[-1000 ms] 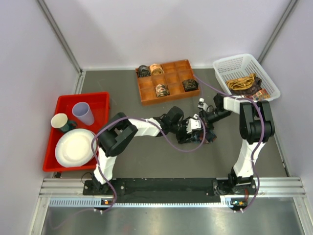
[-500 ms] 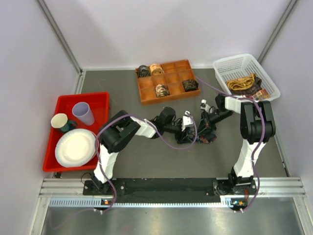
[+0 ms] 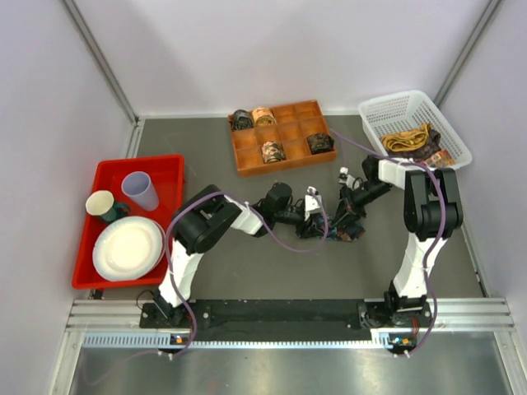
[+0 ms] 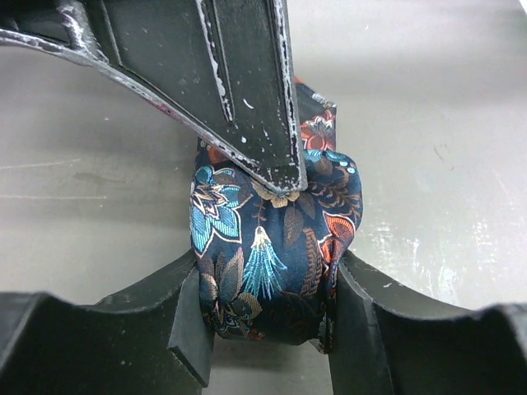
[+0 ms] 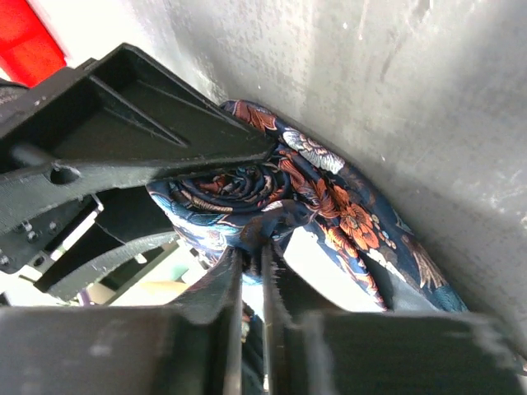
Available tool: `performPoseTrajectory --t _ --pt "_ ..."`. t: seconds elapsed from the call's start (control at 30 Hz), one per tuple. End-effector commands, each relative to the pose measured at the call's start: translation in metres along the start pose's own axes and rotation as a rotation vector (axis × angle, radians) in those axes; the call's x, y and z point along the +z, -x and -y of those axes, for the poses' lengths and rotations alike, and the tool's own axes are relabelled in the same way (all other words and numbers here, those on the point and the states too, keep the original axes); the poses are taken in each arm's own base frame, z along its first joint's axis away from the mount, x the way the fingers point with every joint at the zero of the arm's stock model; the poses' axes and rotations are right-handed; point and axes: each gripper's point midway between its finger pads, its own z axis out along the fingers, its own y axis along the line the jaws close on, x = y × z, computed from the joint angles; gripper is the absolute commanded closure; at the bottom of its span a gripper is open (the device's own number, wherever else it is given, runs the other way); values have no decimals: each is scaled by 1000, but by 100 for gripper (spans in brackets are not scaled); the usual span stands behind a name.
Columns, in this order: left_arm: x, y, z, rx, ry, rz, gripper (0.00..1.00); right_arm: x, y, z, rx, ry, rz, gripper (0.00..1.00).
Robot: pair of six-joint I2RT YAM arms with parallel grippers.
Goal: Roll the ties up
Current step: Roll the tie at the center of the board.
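Note:
A dark blue floral tie (image 4: 263,247) is wound into a small coil at the table's middle (image 3: 336,230). My left gripper (image 4: 268,321) is shut on the coil's two sides; in the top view it (image 3: 319,227) sits just left of the coil. My right gripper (image 5: 251,271) is shut on a fold of the same tie's fabric (image 5: 329,197), and one of its fingers (image 4: 247,90) crosses above the coil in the left wrist view. In the top view the right gripper (image 3: 344,220) meets the coil from the right. Several rolled ties (image 3: 272,151) sit in the orange tray.
An orange compartment tray (image 3: 288,158) stands behind the grippers. A white basket (image 3: 387,111) at the back right holds loose gold and brown ties (image 3: 412,141). A red tray (image 3: 169,164) at the left holds a plate (image 3: 128,247) and two cups (image 3: 140,191).
My left gripper has narrowed onto the coil. The right gripper has stayed at the coil, and the tie bundle has become more compact.

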Motion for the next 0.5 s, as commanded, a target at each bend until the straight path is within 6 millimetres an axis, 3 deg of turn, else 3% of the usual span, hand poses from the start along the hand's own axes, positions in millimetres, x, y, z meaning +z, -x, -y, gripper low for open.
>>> performPoseTrajectory --t 0.0,0.03,0.1,0.13,0.27,0.3,0.33,0.47 --pt "-12 -40 24 -24 -13 -226 77 2 29 17 -156 -79 73 83" --pt "-29 -56 35 -68 -14 -326 78 -4 31 10 -171 -62 93 74" --pt "-49 -65 29 -9 46 -419 79 -9 28 -4 -190 -6 94 67" --pt "-63 -81 39 -40 34 -500 79 -12 27 -10 -210 7 104 63" --pt "-89 -99 45 -48 58 -643 78 -18 23 -30 -232 101 125 55" --pt "-92 -101 42 -41 77 -671 77 -17 21 -32 -225 123 127 54" --pt "-90 -100 39 -39 84 -687 76 -16 24 -36 -224 148 142 43" --pt "-88 -104 35 -71 105 -758 75 -2 16 -51 -227 208 98 41"
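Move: The rolled part of the tie sits between the left fingers, its middle about 1 cm right of the left hand point; from the right hand, whose shut fingers pinch its cloth, that middle is some 4 cm left and 1 cm lower. The flat tail's middle lies about 8 cm right of the left hand and 3 cm lower. The orange organizer is roughly 27 cm ahead and 10 cm left of the left hand. The right fingers let go of the tie's cloth, opening to over half, then lift clear forward, left and up, roughly 2 cm forward. Keeping its grip on the roll, the left hand drags it leftward along the board about 4.5 cm, its right-pointing fingertips tipping down some 20 degrees. ##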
